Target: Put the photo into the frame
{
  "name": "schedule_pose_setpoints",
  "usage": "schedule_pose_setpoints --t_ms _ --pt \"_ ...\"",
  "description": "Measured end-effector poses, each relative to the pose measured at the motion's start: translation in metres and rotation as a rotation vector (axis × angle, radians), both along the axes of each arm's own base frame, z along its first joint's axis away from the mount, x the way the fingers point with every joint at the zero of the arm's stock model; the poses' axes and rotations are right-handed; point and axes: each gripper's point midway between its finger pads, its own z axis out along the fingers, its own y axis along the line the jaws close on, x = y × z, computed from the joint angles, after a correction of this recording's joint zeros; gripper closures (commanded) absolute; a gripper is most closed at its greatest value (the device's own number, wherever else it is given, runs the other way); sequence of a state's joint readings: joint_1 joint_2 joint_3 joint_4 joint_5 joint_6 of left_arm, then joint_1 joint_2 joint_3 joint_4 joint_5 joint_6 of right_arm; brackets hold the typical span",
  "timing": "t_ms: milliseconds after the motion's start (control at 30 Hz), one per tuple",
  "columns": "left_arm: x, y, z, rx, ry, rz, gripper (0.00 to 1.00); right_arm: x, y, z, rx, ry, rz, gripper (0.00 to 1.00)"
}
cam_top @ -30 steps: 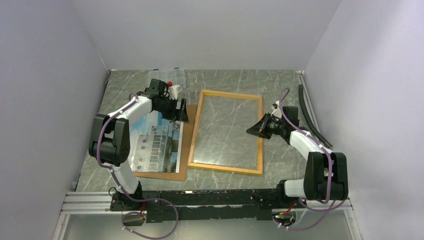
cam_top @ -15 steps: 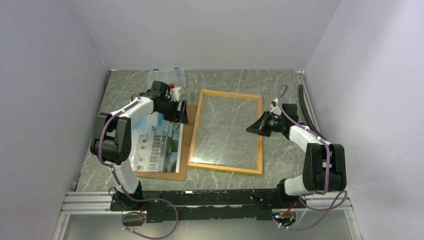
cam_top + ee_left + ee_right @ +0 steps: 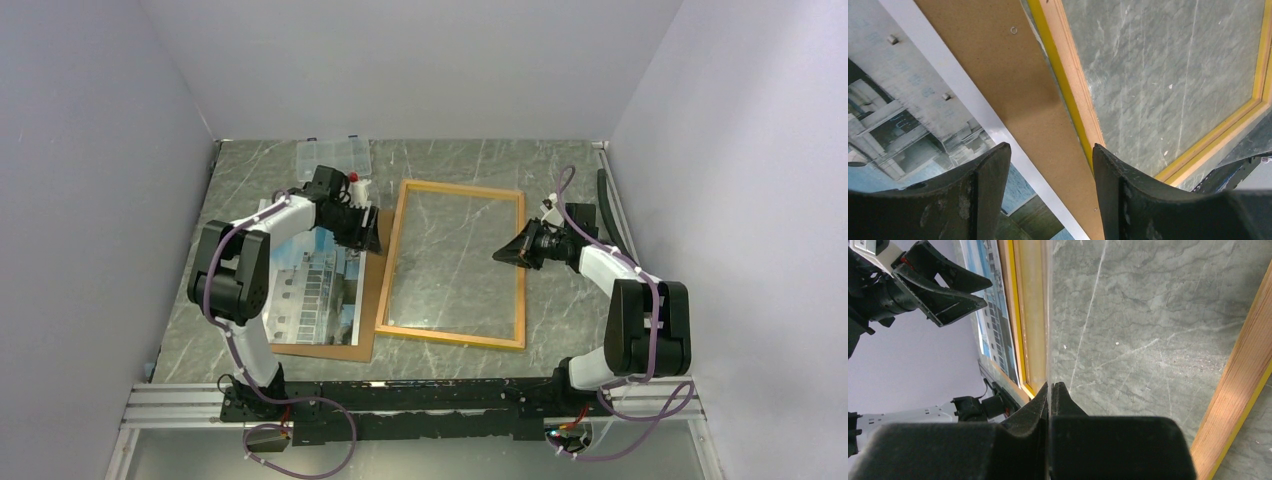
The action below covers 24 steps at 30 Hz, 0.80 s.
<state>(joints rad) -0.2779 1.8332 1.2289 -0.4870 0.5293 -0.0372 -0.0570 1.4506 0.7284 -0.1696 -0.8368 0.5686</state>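
Note:
The photo [image 3: 300, 290] of a pale building under blue sky lies on a brown backing board [image 3: 368, 300] at the left. The frame [image 3: 460, 187], yellow-orange bordered, lies flat in the middle of the table. My left gripper [image 3: 370, 240] hovers open over the far right corner of the photo [image 3: 893, 100] and the board [image 3: 1008, 85], next to the frame's left border [image 3: 1068, 85], with nothing between its fingers. My right gripper [image 3: 498, 257] is just inside the frame's right border [image 3: 1238, 380]. It [image 3: 1049, 385] is shut on the thin edge of a clear pane [image 3: 1048, 315].
A small clear plastic compartment box [image 3: 330, 155] sits at the back left behind the left arm. A black strip [image 3: 620, 230] runs along the right wall. Grey walls close in the marble table on three sides.
My left gripper has slid a little right toward the frame's left border and its jaws have narrowed. The right gripper has edged slightly toward the back, still shut.

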Motion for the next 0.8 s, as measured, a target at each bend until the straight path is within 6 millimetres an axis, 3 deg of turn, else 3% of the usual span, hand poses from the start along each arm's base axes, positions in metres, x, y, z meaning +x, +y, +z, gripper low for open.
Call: schedule_pose_setpoints --t_ms 200,533,800 --pt "-0.009 -0.009 -0.006 0.001 0.010 -0.028 0.42 0.000 0.000 0.000 0.003 -0.002 0.001 1.00" --pt "-0.037 -0.021 -0.027 -0.023 0.090 -0.081 0.69 -0.004 0.001 -0.010 0.025 0.014 -0.025 1.00" --pt "-0.043 -0.033 -0.028 -0.082 0.114 -0.114 0.80 -0.004 0.002 -0.013 0.051 0.020 -0.054 1.00"
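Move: The frame's left rail, nearest stretch, lies about 4 cm to the right of my left hand, 3 cm back and 4 cm below. The photo's middle is some 11 cm left and 6 cm back, the clear sheet's middle about 13 cm right and 2 cm back. My right hand still pinches the sheet's right edge above the frame. From it, the frame's middle is roughly 8 cm left, 1 cm back and 7 cm below, the right rail 5 cm right and 1 cm back. I bring my left hand back, rightward and down, about 6 cm in all, off the brown board and onto the line of the frame's left rail, closing its fingers most of the way; they end close at the rail, touch not visible. Meanwhile my right hand keeps its pinch on the clear sheet and, after a pause, sinks about 1 cm. ##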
